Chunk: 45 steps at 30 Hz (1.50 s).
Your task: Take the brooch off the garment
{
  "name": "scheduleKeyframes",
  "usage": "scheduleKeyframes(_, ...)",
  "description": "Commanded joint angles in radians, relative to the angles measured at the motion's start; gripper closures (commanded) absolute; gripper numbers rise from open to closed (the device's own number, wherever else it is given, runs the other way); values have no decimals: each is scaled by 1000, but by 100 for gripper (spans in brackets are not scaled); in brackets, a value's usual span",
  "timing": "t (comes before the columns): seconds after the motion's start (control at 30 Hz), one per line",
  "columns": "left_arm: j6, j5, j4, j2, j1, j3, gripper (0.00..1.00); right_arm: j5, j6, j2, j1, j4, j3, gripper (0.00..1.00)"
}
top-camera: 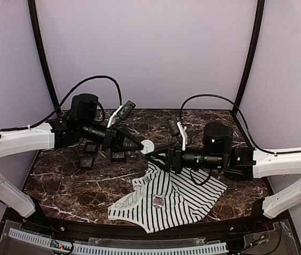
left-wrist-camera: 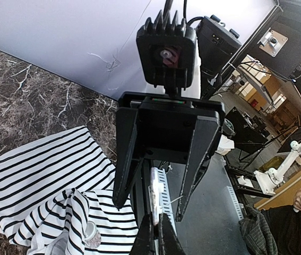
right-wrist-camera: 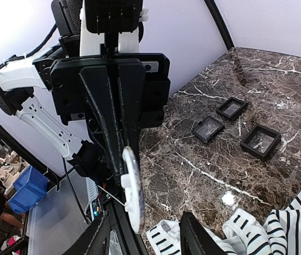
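Note:
The brooch (left-wrist-camera: 156,197), a white disc with a thin pin, is seen edge-on above the table, clear of the garment (top-camera: 166,194). My left gripper (left-wrist-camera: 156,235) is shut on its edge. In the top view the brooch (top-camera: 147,146) hangs at the table's middle. My right gripper (right-wrist-camera: 142,231) faces the left one, open, with the disc (right-wrist-camera: 134,191) standing between its fingers (right-wrist-camera: 192,236), nearer the left one. The garment, white with black stripes, lies crumpled below. A small round greyish piece (left-wrist-camera: 91,234) rests on it.
Three small black boxes (right-wrist-camera: 231,109), (right-wrist-camera: 207,129), (right-wrist-camera: 260,142) lie on the dark marble table (top-camera: 70,180), under the left arm in the top view. Both arms meet over the table's middle. Black frame posts stand at the back corners.

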Motion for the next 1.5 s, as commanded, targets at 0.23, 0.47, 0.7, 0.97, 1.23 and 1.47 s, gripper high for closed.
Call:
scheduleKeyframes(0.23,0,23,12,-17,-4,-14,99,47,22,15,10,92,24,63)
scheduleKeyframes(0.47,2,26,11,-17,-4,-15,99,79,41,20,10,105,20,70)
scheduleKeyframes(0.7,3,27,11,-17,-4,-15,99,127,56,21,9,76,25,76)
scheduleKeyframes(0.97,5,32,11,-16,-4,-15,99,174,75,37,10,32,47,82)
scheduleKeyframes(1.23,6,25,8,-17,-5,-15,99,242,103,33,9,6,37,85)
scheduleKeyframes(1.47,6,21,9,-19,-4,-15,99,262,118,27,4,-8,29,85)
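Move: The brooch is held upright in the left hand's fingertips, its middle about 2 cm to that hand's right. From the half-open right hand it lies some 2 cm ahead, 2 cm to the left and 1 cm higher. The garment is roughly 18 cm below the right hand, its middle 2 cm back and 6 cm right; the pink disc on it is about 4 cm back and 2 cm right of the hand. The right hand eases about 2.5 cm forward, slightly up, closing its fingers on the brooch the left hand keeps holding. ##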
